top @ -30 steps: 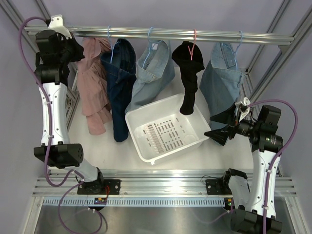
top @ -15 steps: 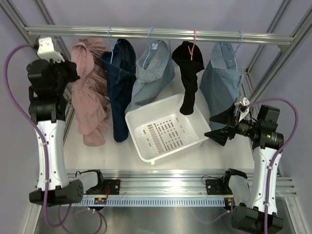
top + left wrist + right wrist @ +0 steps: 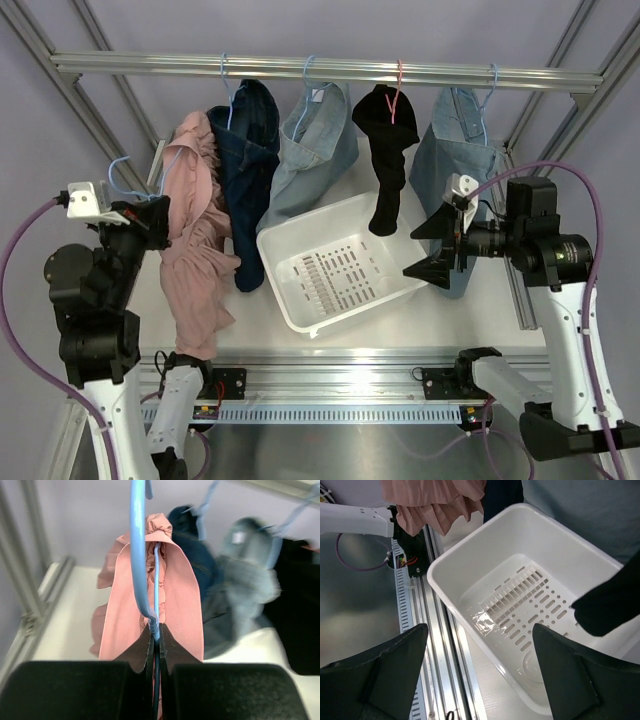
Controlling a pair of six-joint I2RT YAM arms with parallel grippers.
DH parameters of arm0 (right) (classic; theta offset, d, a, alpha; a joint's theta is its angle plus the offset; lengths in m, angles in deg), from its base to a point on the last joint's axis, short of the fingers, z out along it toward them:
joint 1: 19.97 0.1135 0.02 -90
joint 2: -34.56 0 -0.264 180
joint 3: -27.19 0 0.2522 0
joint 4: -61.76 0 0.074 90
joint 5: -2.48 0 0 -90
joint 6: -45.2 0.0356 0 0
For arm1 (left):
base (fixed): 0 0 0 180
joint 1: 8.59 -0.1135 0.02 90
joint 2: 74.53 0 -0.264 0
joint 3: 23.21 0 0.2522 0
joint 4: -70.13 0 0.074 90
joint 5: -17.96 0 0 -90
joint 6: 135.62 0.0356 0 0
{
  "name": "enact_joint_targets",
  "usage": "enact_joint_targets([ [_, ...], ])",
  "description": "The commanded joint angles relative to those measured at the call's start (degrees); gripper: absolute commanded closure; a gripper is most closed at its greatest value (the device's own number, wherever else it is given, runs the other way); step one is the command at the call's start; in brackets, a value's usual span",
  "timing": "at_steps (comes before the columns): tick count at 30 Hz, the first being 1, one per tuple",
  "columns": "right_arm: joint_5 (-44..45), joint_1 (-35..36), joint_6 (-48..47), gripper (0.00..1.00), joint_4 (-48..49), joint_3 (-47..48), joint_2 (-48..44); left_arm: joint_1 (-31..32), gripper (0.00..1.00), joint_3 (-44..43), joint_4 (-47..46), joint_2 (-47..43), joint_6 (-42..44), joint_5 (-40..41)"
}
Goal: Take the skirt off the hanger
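The pink skirt hangs on a light blue hanger off the rail, at the near left. My left gripper is shut on the hanger's wire just below the hook. In the left wrist view the jaws pinch the blue hanger, and the skirt drapes beyond it. My right gripper is open and empty by the right end of the white basket. Seen from the right wrist, the right gripper stands wide over the basket's near rim, with the skirt's hem at top.
On the rail hang a dark denim garment, a light denim one, a black one and a pale blue one. The black garment's end dangles over the basket. Frame posts stand left and right.
My left arm has lifted the hanger with the pink skirt off the rail and brought it down toward the near left. My right arm has moved up and left toward the basket.
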Motion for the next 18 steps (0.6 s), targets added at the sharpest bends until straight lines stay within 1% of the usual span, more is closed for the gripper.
enact_joint_targets([
  [1, 14.7, 9.4, 12.7, 0.07, 8.1, 7.6, 1.0, 0.0, 1.00, -1.4, -8.4, -2.7, -8.7, -11.2],
  [3, 21.3, 13.7, 17.8, 0.08, 9.3, 11.0, 4.2, 0.0, 1.00, -2.1, -9.9, -3.4, -11.1, -14.1],
  [4, 23.0, 17.6, 19.0, 0.08, 10.0, 14.6, 6.5, 0.0, 1.00, -2.4, -11.3, -3.6, -13.7, -16.7],
  [6, 26.9, 20.6, 22.5, 0.08, 10.7, 18.0, 8.8, 0.4, 1.00, -3.7, -12.3, -3.5, -15.5, -19.1],
  [7, 27.5, 23.0, 23.3, 0.08, 11.1, 21.7, 11.1, 0.6, 1.00, -3.9, -13.6, -3.5, -17.5, -21.1],
  [9, 30.0, 25.1, 26.5, 0.08, 11.5, 25.5, 13.4, 1.8, 1.00, -3.9, -15.2, -3.5, -19.3, -23.1],
  [11, 32.3, 27.9, 28.9, 0.08, 11.7, 31.5, 17.0, 2.6, 1.00, -3.2, -18.2, -3.3, -22.4, -26.0],
  [13, 33.5, 30.2, 31.2, 0.08, 12.3, 36.3, 20.1, 3.2, 1.00, -0.9, -21.0, -3.2, -26.0, -28.6],
  [15, 33.9, 31.3, 34.4, 0.08, 13.7, 37.8, 22.1, 3.9, 1.00, 0.5, -24.0, -3.0, -27.5, -29.5],
  [16, 35.2, 32.3, 34.9, 0.06, 14.7, 39.1, 24.3, 4.1, 1.00, 1.1, -24.6, -3.0, -28.3, -30.0],
  [18, 40.1, 36.1, 34.9, 0.06, 15.3, 40.1, 26.3, 4.8, 1.00, 2.0, -24.4, -2.7, -28.0, -30.1],
])
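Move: The left hand is already pinching the blue hanger. The middle of the skirt hangs about 5 cm ahead of this hand, 6 cm to its right and 13 cm lower; the dark jeans are some 20 cm ahead, 13 cm right and 12 cm below. From the open right hand, the skirt is roughly 40 cm left, 9 cm ahead and 4 cm lower, with the white basket 13 cm ahead, 11 cm left and 28 cm below. Keeping its pinch on the hanger, the left hand carries the skirt about 10 cm to the right while lifting it and drawing back some 6 cm each, and swings its fingers about 30 degrees clockwise with a roll that lowers its left side, bringing the skirt round towards the other hand. The right hand comes to meet it with fingers staying wide open and still pointing left, rising and moving left over the basket by roughly 11 cm each, with a shorter push forward in the later part, and it has touched nothing by the end. ##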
